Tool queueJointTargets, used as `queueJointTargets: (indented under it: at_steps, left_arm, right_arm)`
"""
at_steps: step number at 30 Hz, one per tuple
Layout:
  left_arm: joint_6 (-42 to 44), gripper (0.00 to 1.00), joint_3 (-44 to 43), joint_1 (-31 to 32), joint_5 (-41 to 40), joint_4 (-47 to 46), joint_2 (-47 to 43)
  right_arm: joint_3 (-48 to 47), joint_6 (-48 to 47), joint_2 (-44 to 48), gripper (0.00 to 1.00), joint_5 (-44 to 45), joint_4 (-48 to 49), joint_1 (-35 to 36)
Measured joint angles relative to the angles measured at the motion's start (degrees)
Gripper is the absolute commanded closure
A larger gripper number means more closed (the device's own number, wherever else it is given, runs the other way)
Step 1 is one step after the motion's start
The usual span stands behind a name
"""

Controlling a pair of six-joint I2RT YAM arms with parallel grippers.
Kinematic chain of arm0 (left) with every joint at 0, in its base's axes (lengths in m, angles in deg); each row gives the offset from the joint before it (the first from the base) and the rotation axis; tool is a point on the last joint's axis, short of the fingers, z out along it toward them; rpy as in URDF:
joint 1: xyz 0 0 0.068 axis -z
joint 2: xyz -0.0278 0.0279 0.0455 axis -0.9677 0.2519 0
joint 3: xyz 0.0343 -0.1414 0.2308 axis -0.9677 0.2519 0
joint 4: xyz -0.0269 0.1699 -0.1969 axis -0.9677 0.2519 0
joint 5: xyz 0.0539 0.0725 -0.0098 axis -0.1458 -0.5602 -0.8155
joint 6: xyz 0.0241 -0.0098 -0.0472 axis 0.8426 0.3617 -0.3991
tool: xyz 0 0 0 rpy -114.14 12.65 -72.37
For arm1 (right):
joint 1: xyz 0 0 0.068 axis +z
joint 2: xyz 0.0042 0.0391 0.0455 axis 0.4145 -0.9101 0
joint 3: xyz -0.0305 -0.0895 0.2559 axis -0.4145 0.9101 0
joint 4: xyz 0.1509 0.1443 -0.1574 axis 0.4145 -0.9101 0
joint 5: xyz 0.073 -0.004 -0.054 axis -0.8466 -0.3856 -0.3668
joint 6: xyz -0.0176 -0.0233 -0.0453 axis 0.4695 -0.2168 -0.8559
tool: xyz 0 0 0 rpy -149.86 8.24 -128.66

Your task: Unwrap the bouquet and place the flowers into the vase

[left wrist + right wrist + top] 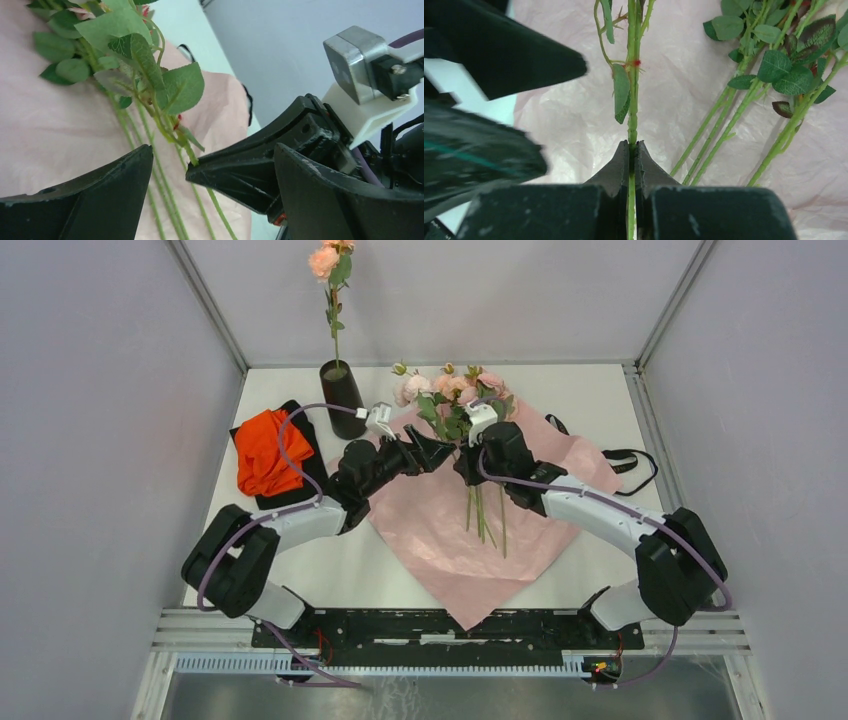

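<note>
The bouquet's pink wrapping paper (440,530) lies spread flat with loose flowers (452,390) on it, their stems (482,510) pointing toward me. One peach rose (324,260) stands in the black vase (343,400) at the back left. My right gripper (631,146) is shut on a single green stem (632,100) held above the paper. In the top view the right gripper (462,466) meets my left gripper (428,452) tip to tip. The left gripper (214,150) is open, its fingers either side of the right gripper's tip and the held stem (170,127).
An orange-red cloth (263,450) lies on a flat black cloth (302,418) left of the vase. A black ribbon (628,458) sits at the paper's right corner. Grey walls close in the white table (590,400) on three sides.
</note>
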Motion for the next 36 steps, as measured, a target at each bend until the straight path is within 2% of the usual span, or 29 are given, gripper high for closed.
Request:
queueJointTargets:
  at_steps: [5, 14, 22, 23, 25, 27, 29, 32, 35, 36]
  left_arm:
    - [-3.72, 0.11, 0.0, -0.02, 3.82, -11.21, 7.1]
    - [-6.4, 0.2, 0.35, -0.07, 5.01, -17.22, 9.68]
    - [-6.51, 0.63, 0.24, -0.07, 5.27, -17.44, 9.73]
    - [-6.49, 0.66, 0.22, -0.07, 5.27, -17.49, 9.75]
    - [-6.6, 0.65, 0.2, -0.07, 5.35, -17.86, 9.75]
    - [-6.58, 0.59, 0.07, 0.0, 5.31, -18.25, 9.75]
    - [-6.58, 0.58, -0.17, -0.02, 5.33, -18.27, 9.88]
    - [-6.6, 0.68, -0.92, -0.02, 5.79, -18.47, 10.38]
    - [-7.08, 0.92, -2.01, 0.0, 6.97, -19.61, 11.34]
    - [-7.43, 0.97, -2.32, 0.04, 7.41, -20.2, 11.67]
  right_arm:
    - [0.63, -0.04, 3.17, 1.0, -1.88, 1.14, 0.0]
    - [1.18, -0.42, 6.34, 1.0, -3.28, 1.68, 0.0]
    - [2.45, -0.42, 7.8, 1.0, -4.46, 1.66, 0.07]
    - [2.51, -0.42, 8.13, 1.0, -4.52, 1.62, 0.07]
    - [2.54, -0.44, 8.55, 1.0, -4.63, 1.49, 0.09]
    - [2.56, -0.44, 8.72, 1.0, -4.74, 1.46, 0.17]
    - [2.56, -0.44, 9.07, 1.0, -4.83, 1.33, 0.2]
    - [2.56, -0.5, 9.66, 1.0, -4.79, 1.01, 0.2]
    - [2.82, -0.66, 10.23, 1.0, -4.57, 0.81, 0.2]
    - [3.04, -0.68, 10.34, 1.0, -4.35, 0.81, 0.2]
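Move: My left hand, open, is next to the flower my right hand holds. The stretch of stem to grip lies about 3 cm ahead, 4 cm to the right and 3 cm below it; the vase stands some 18 cm ahead and 18 cm to its left, its middle about 8 cm lower. From my right fingers that stretch is roughly 3 cm ahead, 1 cm left and 4 cm up; the loose flowers on the paper lie around 12 cm ahead, 7 cm right and 12 cm below. I keep the stem pinched in my right hand and lift it about 5 cm, easing back a little, while my left hand slides some 3 cm to the right onto the stem, rolling its left side down by about 10 degrees. There my left fingers close from wide open and pinch the stem just above my right fingers, rising slightly at the end. ##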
